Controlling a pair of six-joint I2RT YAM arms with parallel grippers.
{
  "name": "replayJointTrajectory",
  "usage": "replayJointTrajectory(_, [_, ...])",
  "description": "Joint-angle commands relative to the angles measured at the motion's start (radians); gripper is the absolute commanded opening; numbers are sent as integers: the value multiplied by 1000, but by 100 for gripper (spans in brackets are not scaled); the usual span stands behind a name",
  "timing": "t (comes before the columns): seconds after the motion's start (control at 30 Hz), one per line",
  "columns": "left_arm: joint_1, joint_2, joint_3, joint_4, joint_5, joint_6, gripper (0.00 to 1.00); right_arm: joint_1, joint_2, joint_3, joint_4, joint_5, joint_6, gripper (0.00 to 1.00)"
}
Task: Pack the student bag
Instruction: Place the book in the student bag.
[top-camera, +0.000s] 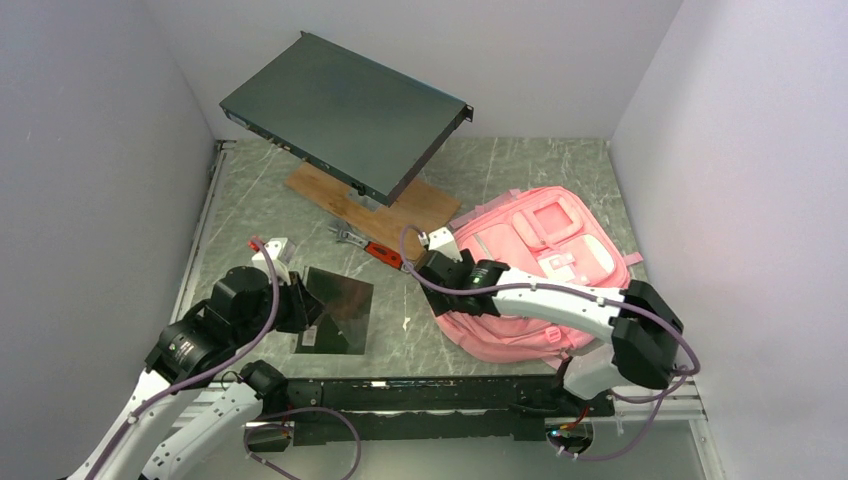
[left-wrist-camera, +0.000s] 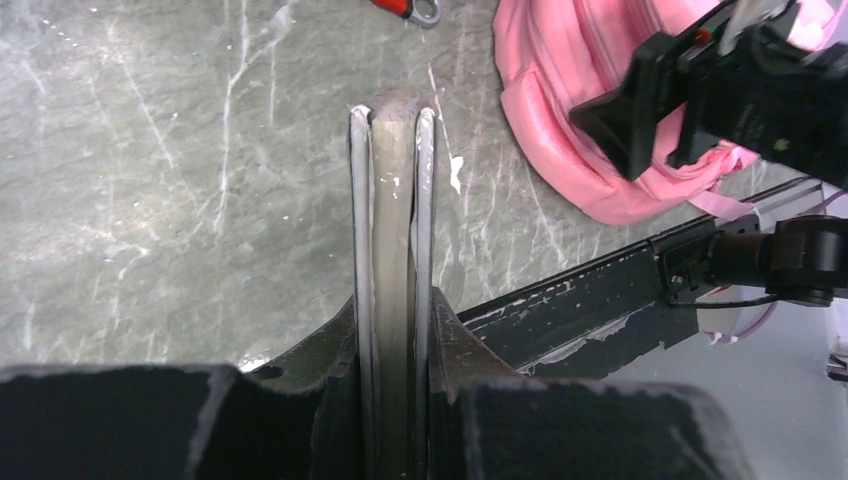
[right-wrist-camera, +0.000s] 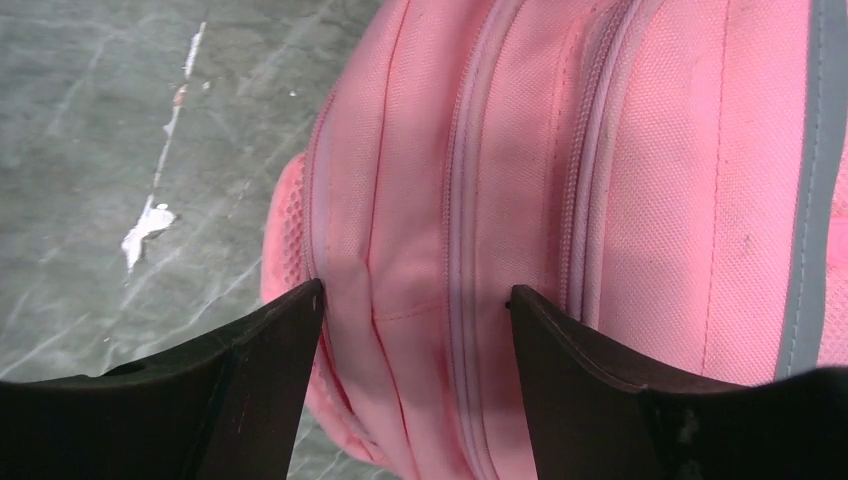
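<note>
The student bag (top-camera: 540, 270) is a pink backpack lying flat at the right of the table, front pockets up. My right gripper (top-camera: 437, 262) hovers over its left edge. In the right wrist view the gripper (right-wrist-camera: 415, 292) is open, its dark fingers (right-wrist-camera: 270, 350) straddling pink fabric and a closed zip of the bag (right-wrist-camera: 620, 150) without clamping it. My left gripper (top-camera: 300, 310) is shut on a flat dark-covered notebook (top-camera: 338, 310) at the near left. The left wrist view shows the notebook (left-wrist-camera: 393, 220) edge-on between the fingers (left-wrist-camera: 460, 340).
A dark flat rack unit (top-camera: 340, 110) leans tilted over a wooden board (top-camera: 405, 205) at the back. A red-handled tool (top-camera: 380, 252) lies between the board and the bag. A black rail (top-camera: 430, 395) runs along the near edge. Walls close in left and right.
</note>
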Motion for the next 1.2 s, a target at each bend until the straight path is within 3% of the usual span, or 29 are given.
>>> replayJointTrajectory(0.0, [-1,0,-9,173,53,-43,0,17,40,3,-22,171,13,70])
replayJointTrajectory(0.2, [0,-6,-42,205,75,-62,0,26,75,-55,34,238,37,69])
replayJointTrajectory(0.27, [0,-6,-55,220,76,-69,0,26,75,-75,58,260,39,52])
replayJointTrajectory(0.3, [0,-4,-58,227,83,-76,0,26,73,-71,48,270,46,33])
replayJointTrajectory(0.33, [-1,-3,-63,236,95,-85,0,27,63,-62,31,280,52,22])
replayJointTrajectory(0.4, [-1,-2,-79,263,124,-107,0,29,22,-50,8,293,51,10])
replayJointTrajectory(0.5, [0,-4,-117,335,165,-138,0,29,-63,-46,-3,315,12,0])
replayJointTrajectory(0.67, [2,26,-178,511,271,-247,0,-3,-211,17,-39,207,-140,0])
replayJointTrajectory(0.87, [2,106,-275,861,443,-381,0,-242,-442,24,13,-196,-256,0])
replayJointTrajectory(0.97, [2,192,-279,996,520,-438,0,-357,-479,63,-15,-328,-265,0])
replayJointTrajectory(1.17, [-21,365,-330,1337,576,-608,0,-440,-521,95,4,-461,-253,0])
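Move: The book is already in the left hand. The bag's mouth, where it is headed, lies about 28 cm to this hand's right, 7 cm ahead and 12 cm lower. The wrench is roughly 22 cm ahead, 10 cm right, on the table. The right hand's open fingers straddle the bag's upper edge, some 1 cm ahead, 2 cm right and 2 cm below; the held book is about 22 cm to its left, 5 cm back and 7 cm higher. Down first by about 2 cm, easing forward and right, the right hand shuts its fingers on the bag's upper edge, then pulls the pinched fabric up some 14 cm while drawing it right. The left hand, gripping the book throughout, speeds up rightwards towards the bag's mouth, drifting slightly forward, dipping and coming back level in height, its fingers swinging from pointing down-forward to pointing right at the bag. ##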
